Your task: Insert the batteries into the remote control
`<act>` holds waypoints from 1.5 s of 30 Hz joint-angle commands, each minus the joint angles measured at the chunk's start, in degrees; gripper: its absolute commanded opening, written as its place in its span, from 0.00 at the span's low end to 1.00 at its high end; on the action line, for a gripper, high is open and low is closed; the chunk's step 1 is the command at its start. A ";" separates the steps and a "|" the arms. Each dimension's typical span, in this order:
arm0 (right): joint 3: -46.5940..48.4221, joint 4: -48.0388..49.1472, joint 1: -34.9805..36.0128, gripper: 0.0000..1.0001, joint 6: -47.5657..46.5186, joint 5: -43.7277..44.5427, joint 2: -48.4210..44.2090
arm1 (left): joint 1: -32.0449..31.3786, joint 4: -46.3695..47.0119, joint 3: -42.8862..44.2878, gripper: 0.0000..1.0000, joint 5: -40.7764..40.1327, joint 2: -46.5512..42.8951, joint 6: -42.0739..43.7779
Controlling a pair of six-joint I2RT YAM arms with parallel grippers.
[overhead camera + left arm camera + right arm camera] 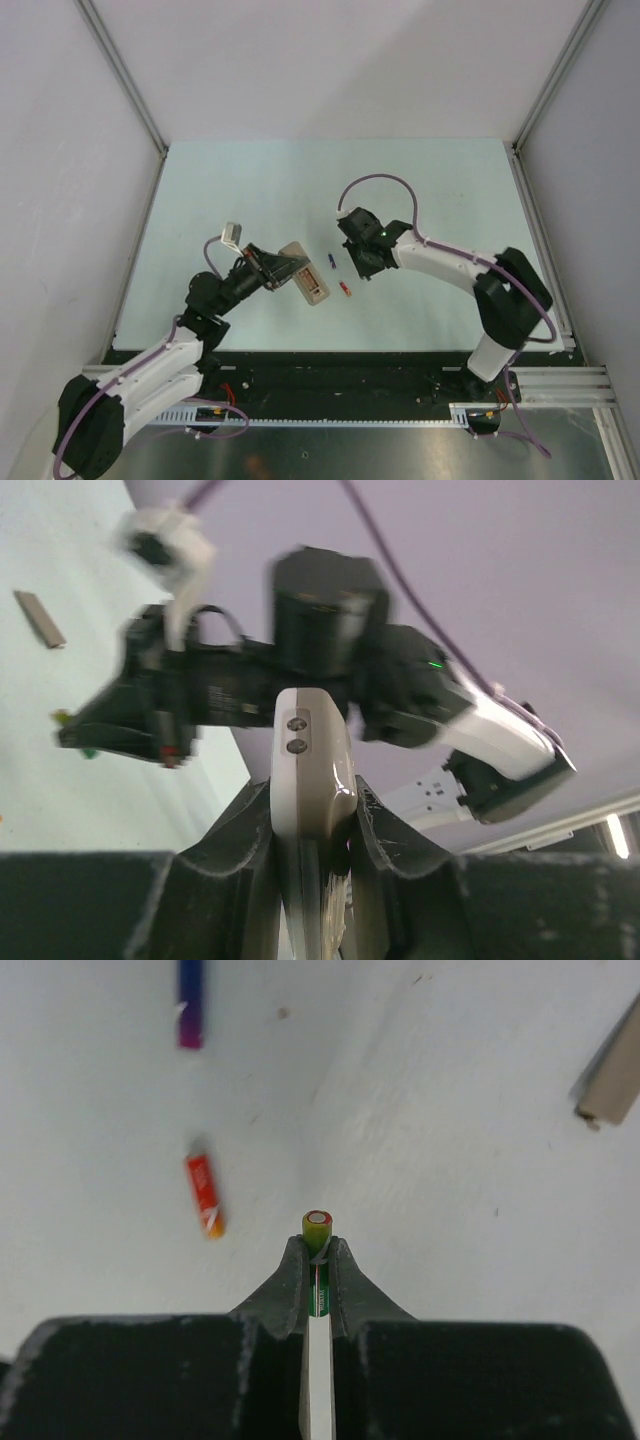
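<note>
My left gripper (272,268) (312,802) is shut on the remote control (305,272) (310,745), a slim pale handset held edge-on, its free end pointing toward the right arm. Just right of that end, my right gripper (360,264) (318,1252) hovers over the table, shut on a green battery (318,1228) whose yellow-green tip pokes out past the fingertips. A dark blue battery (331,262) (190,1002) and a red battery (345,289) (203,1194) lie loose on the table between the two grippers.
A small flat grey cover piece (40,618) lies on the table beyond the right arm (400,680). The edge of a pale flat piece (610,1072) shows at the top right of the right wrist view. Metal frame rails (140,100) border the pale table (420,180).
</note>
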 commanded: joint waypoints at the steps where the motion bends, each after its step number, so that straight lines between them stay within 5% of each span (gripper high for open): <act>1: 0.44 12.24 -3.54 0.00 -4.02 -1.07 4.95 | 0.53 0.52 -0.33 0.00 1.54 -4.80 1.87; 18: 0.44 13.83 -5.39 0.00 -5.34 -4.15 13.93 | 0.45 -0.71 -1.29 0.00 2.95 -6.66 1.87; 28: 0.44 12.60 -5.13 0.45 -4.11 -3.45 12.62 | 0.53 -0.97 -1.47 0.00 2.77 -7.01 1.96; 31: 0.44 12.51 -5.13 0.51 -3.50 -3.01 11.48 | 0.53 -1.06 -1.38 0.00 2.68 -6.84 2.14; 45: -2.98 11.28 -1.09 0.52 4.85 2.53 1.72 | 0.45 -1.59 -1.82 0.00 2.51 -7.36 2.05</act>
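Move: The right hand still holds the green battery; the bare spot where it is to be laid is about 6 cm ahead, 1 cm to the left and 8 cm below. On the table at that level, the blue battery lies roughly 9 cm ahead and 10 cm to the left of this hand, the red battery about 6 cm to its left and 1 cm back. From the left hand, holding the remote, the spot is some 10 cm ahead, 17 cm to the right and 20 cm lower. Down some 7 cm and forward about 4.5 cm, the right hand carries the green battery to the table beyond the red battery and right of the blue one, stays there while its shut fingers open to about half, then rises some 6 cm nearly straight up. The left hand keeps its grip on the remote and eases back slightly. ##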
